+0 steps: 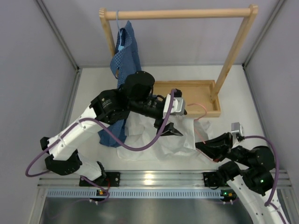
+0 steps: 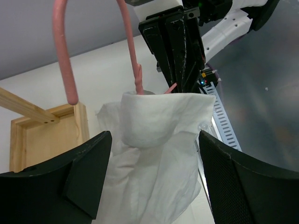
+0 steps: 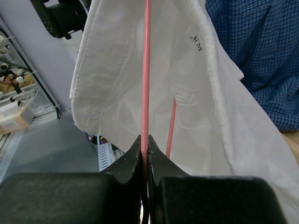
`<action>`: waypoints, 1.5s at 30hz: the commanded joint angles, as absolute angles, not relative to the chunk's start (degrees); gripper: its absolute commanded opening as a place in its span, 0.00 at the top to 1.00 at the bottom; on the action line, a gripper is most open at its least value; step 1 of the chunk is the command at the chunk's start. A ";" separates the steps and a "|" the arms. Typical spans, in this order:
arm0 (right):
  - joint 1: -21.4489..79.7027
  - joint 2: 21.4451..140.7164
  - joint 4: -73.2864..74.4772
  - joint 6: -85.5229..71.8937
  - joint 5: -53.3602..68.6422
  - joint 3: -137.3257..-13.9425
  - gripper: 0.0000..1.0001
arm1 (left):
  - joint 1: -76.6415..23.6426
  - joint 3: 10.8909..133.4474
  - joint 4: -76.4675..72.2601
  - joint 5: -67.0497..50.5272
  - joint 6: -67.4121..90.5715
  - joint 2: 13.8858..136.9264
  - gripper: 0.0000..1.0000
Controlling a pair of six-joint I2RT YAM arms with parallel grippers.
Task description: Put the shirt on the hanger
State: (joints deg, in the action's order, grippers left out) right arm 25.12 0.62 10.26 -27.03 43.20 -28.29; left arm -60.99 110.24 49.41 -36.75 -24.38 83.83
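The white shirt (image 1: pixel 154 137) hangs crumpled over the pink hanger (image 1: pixel 202 111) at the table's middle. In the left wrist view its collar (image 2: pixel 159 119) wraps the hanger's neck (image 2: pixel 133 56), and the hook (image 2: pixel 63 56) rises at upper left. My left gripper (image 2: pixel 154 175) is open, one finger on each side of the shirt (image 2: pixel 154 177), not touching the cloth. My right gripper (image 3: pixel 145 140) is shut on a thin pink wire of the hanger (image 3: pixel 146 70), with the shirt (image 3: pixel 196 93) draped just beyond. From above, the right gripper (image 1: pixel 203 145) sits at the shirt's right edge.
A blue checked shirt (image 1: pixel 125 56) hangs on a light blue hanger from the wooden rail (image 1: pixel 177 14), its tail reaching under my left arm. The rack's wooden tray base (image 1: pixel 187 91) lies behind the white shirt. Grey walls close in both sides.
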 commanded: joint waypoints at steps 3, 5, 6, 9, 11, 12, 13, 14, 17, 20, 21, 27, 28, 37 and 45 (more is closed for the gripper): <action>25.40 -4.04 3.96 -26.46 49.66 -31.20 1.00 | -60.73 112.67 50.27 -44.19 -24.17 86.12 0.26; 25.40 -3.69 3.43 -26.37 50.18 -31.29 1.00 | -60.73 113.20 50.36 -46.04 -23.73 86.74 0.31; 25.40 -3.52 3.43 -26.54 50.45 -31.38 1.00 | -60.82 113.55 50.36 -47.62 -23.21 87.53 0.34; 25.40 -3.16 2.64 -26.46 51.59 -31.90 1.00 | -60.73 113.56 50.36 -49.12 -23.03 88.24 0.59; 25.49 -3.08 2.90 -26.19 51.68 -32.25 1.00 | -60.73 113.55 50.36 -49.83 -22.94 88.33 0.72; 25.40 -2.99 3.16 -25.84 51.68 -32.43 1.00 | -60.73 113.47 50.36 -50.70 -22.94 88.42 0.73; 25.49 -2.99 3.34 -25.67 51.77 -32.43 1.00 | -60.73 113.47 50.36 -51.32 -23.03 88.33 0.73; 25.49 -2.64 3.43 -25.66 52.20 -32.34 1.00 | -60.73 113.47 50.36 -51.94 -23.03 88.24 0.73; 25.49 -2.37 2.64 -25.84 52.82 -31.82 1.00 | -60.82 113.91 50.36 -54.84 -23.11 88.59 0.67; 25.49 -2.29 1.50 -26.45 53.96 -31.38 1.00 | -60.82 114.34 50.36 -56.68 -23.03 89.12 0.64; 25.40 -2.20 0.89 -26.80 54.23 -31.38 1.00 | -60.73 114.43 50.36 -56.78 -23.03 89.21 0.65; 25.40 -1.23 0.53 -26.90 56.51 -31.55 1.00 | -60.82 114.17 46.50 -56.25 -19.69 89.47 0.69; 25.40 -1.14 0.79 -26.72 56.69 -31.55 1.00 | -60.82 114.00 45.71 -56.16 -19.25 89.39 0.70; 25.49 -1.14 3.96 -24.26 56.16 -31.20 1.00 | -60.82 110.31 38.94 -58.01 -15.73 87.72 0.69; 25.40 -0.53 3.34 -24.52 55.99 -31.90 1.00 | -60.82 108.46 38.50 -59.59 -16.08 87.98 0.89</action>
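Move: The shirt's free edge, draped over the hanger, lies roughly 4 cm back from the left fingers, 3 cm to their right and 3 cm lower. The hanger's hook is some 5 cm ahead and 5 cm right of the left hand, about level. The right gripper, holding the hanger, sits about 10 cm back, 6 cm right and 9 cm below the left hand; from that right hand the shirt edge is some 6 cm ahead, 3 cm left and 6 cm up. Coming back about 5 cm, the left hand pinches the shirt's edge while the right draws the hanger back. ##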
